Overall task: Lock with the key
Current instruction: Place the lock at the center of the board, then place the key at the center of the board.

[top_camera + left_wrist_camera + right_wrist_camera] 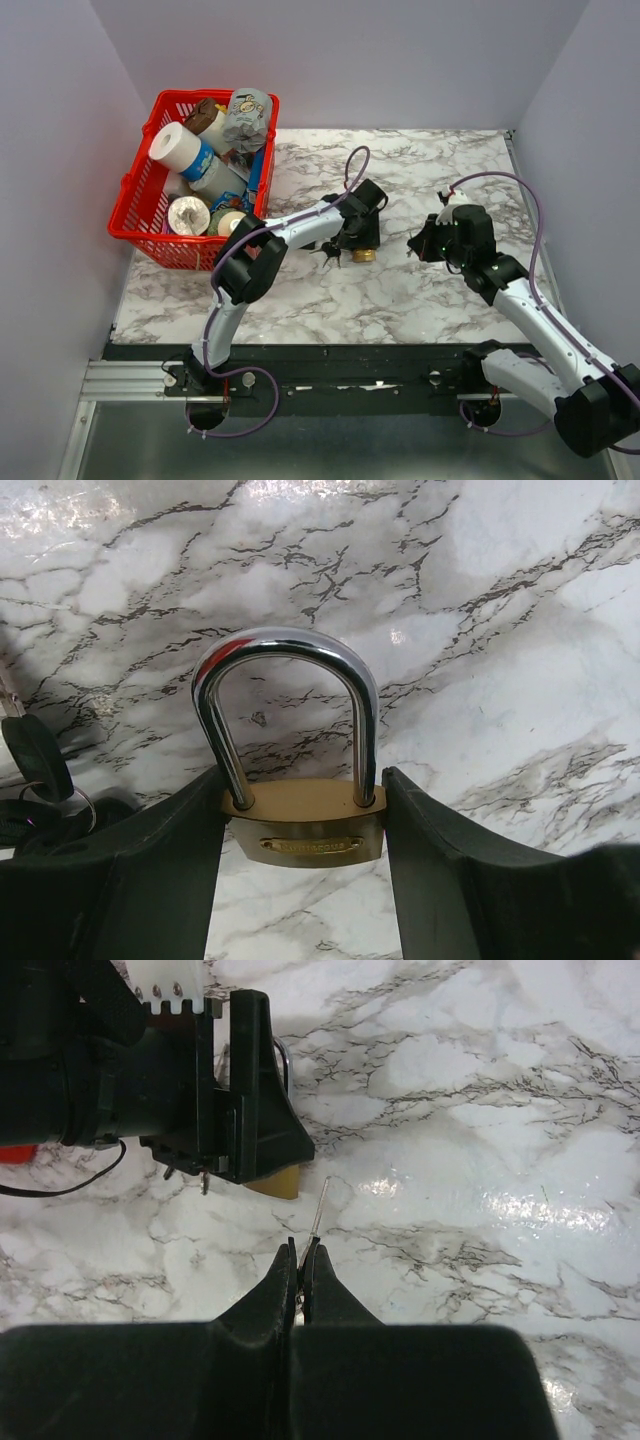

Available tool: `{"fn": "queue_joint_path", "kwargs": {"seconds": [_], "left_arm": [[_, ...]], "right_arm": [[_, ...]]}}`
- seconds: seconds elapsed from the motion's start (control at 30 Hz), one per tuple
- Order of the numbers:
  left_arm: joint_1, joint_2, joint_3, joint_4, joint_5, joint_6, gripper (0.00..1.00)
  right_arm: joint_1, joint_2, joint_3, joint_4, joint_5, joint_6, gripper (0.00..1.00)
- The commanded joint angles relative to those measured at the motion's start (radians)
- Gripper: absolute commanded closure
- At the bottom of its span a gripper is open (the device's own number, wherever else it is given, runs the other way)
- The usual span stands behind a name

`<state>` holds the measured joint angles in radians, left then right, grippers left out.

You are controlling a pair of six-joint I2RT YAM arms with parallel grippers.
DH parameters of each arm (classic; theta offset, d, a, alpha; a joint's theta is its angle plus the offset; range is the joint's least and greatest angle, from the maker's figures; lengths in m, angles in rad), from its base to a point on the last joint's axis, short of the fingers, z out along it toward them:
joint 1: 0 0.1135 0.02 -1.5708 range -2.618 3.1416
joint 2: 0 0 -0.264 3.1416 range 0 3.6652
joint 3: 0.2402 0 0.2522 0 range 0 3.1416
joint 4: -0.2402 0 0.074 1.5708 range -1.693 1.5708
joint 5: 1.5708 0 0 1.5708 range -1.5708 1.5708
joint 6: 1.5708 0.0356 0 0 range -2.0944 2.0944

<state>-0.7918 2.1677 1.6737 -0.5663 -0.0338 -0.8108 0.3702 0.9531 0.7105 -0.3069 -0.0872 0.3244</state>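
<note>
A brass padlock (305,825) with a chrome shackle (285,650) stands on the marble. My left gripper (303,777) is shut on it, its black fingers (170,850) pressed against both sides of the brass body. Both shackle legs reach into the body. From above, the padlock (363,255) shows just under the left gripper (355,238). My right gripper (302,1247) is shut on the key (319,1208); its thin blade sticks out past the tips, pointing toward the padlock's brass corner (278,1182) and a short way from it. The right gripper (420,244) hovers right of the lock.
A red basket (130,222) packed with several household items stands at the table's far left. A bunch of spare keys (38,765) with black heads and a ring lies just left of the padlock. White walls close in the marble tabletop (430,300).
</note>
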Motion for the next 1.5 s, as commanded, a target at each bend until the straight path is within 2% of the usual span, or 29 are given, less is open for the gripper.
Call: {"fn": "queue_joint_path", "kwargs": {"seconds": [0.0,0.1,0.2,0.33,0.5,0.63,0.77,0.83,0.97,1.1,1.13,1.27,1.47], "left_arm": [[-0.003,0.047,-0.012,-0.055,-0.061,-0.014,0.32],[-0.006,0.041,0.000,-0.053,-0.077,-0.010,0.20],[-0.007,0.038,0.007,-0.052,-0.087,-0.002,0.16],[-0.006,0.008,0.020,-0.024,-0.078,0.018,0.15],[-0.006,-0.121,0.050,0.097,-0.067,0.073,0.15],[-0.006,-0.210,0.113,0.100,-0.095,0.128,0.15],[0.012,-0.325,0.113,0.085,-0.115,0.215,0.14],[0.019,-0.377,0.074,0.104,-0.109,0.318,0.12],[0.084,-0.500,0.014,0.117,0.058,0.423,0.11],[0.221,-0.531,0.050,0.024,0.427,0.473,0.12],[0.255,-0.540,0.054,0.016,0.454,0.490,0.12],[0.267,-0.623,0.049,0.020,0.548,0.594,0.12],[0.269,-0.675,0.046,-0.004,0.505,0.628,0.11]], "right_arm": [[-0.014,0.021,-0.019,0.029,0.006,0.022,0.99],[-0.019,0.032,-0.014,0.029,0.003,0.031,0.99],[-0.024,0.042,-0.014,0.031,-0.003,0.045,0.99],[-0.025,0.046,-0.016,0.032,-0.002,0.047,0.99],[-0.057,0.052,-0.009,0.031,-0.017,0.045,0.99],[-0.089,0.073,0.006,0.032,-0.034,0.036,0.99],[-0.112,0.130,0.035,0.057,-0.086,0.013,0.99],[-0.113,0.189,0.052,0.066,-0.141,-0.014,0.99],[-0.113,0.316,0.098,0.104,-0.209,-0.039,0.99],[-0.113,0.440,0.155,0.127,-0.233,-0.061,0.99],[-0.114,0.469,0.182,0.126,-0.232,-0.051,0.99],[-0.113,0.579,0.240,0.115,-0.215,-0.054,0.99],[-0.113,0.725,0.296,0.062,-0.223,-0.030,0.99]]}}
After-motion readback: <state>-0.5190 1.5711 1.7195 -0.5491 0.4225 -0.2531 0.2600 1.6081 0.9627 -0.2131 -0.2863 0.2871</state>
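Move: Between the left hand's pads is the brass padlock, already down close to the marble table, its place right under the hand. The bunch of keys lies about 9 cm left of that hand and 1 cm farther out; the black padlock some 16 cm left and 4 cm out. From the right hand, which grips a thin key, the brass padlock is about 12 cm left, 5 cm ahead and 13 cm below. Opening its fingers, the left hand lets go of the brass padlock, then lifts fast, about 30 cm up and some 9 cm left towards the basket side, its fingertips swinging up towards forward. The right hand keeps the key pinched and, after a small shift right, comes down and forward towards the padlock, tipping its fingers about 20 degrees farther down, without touching it. ##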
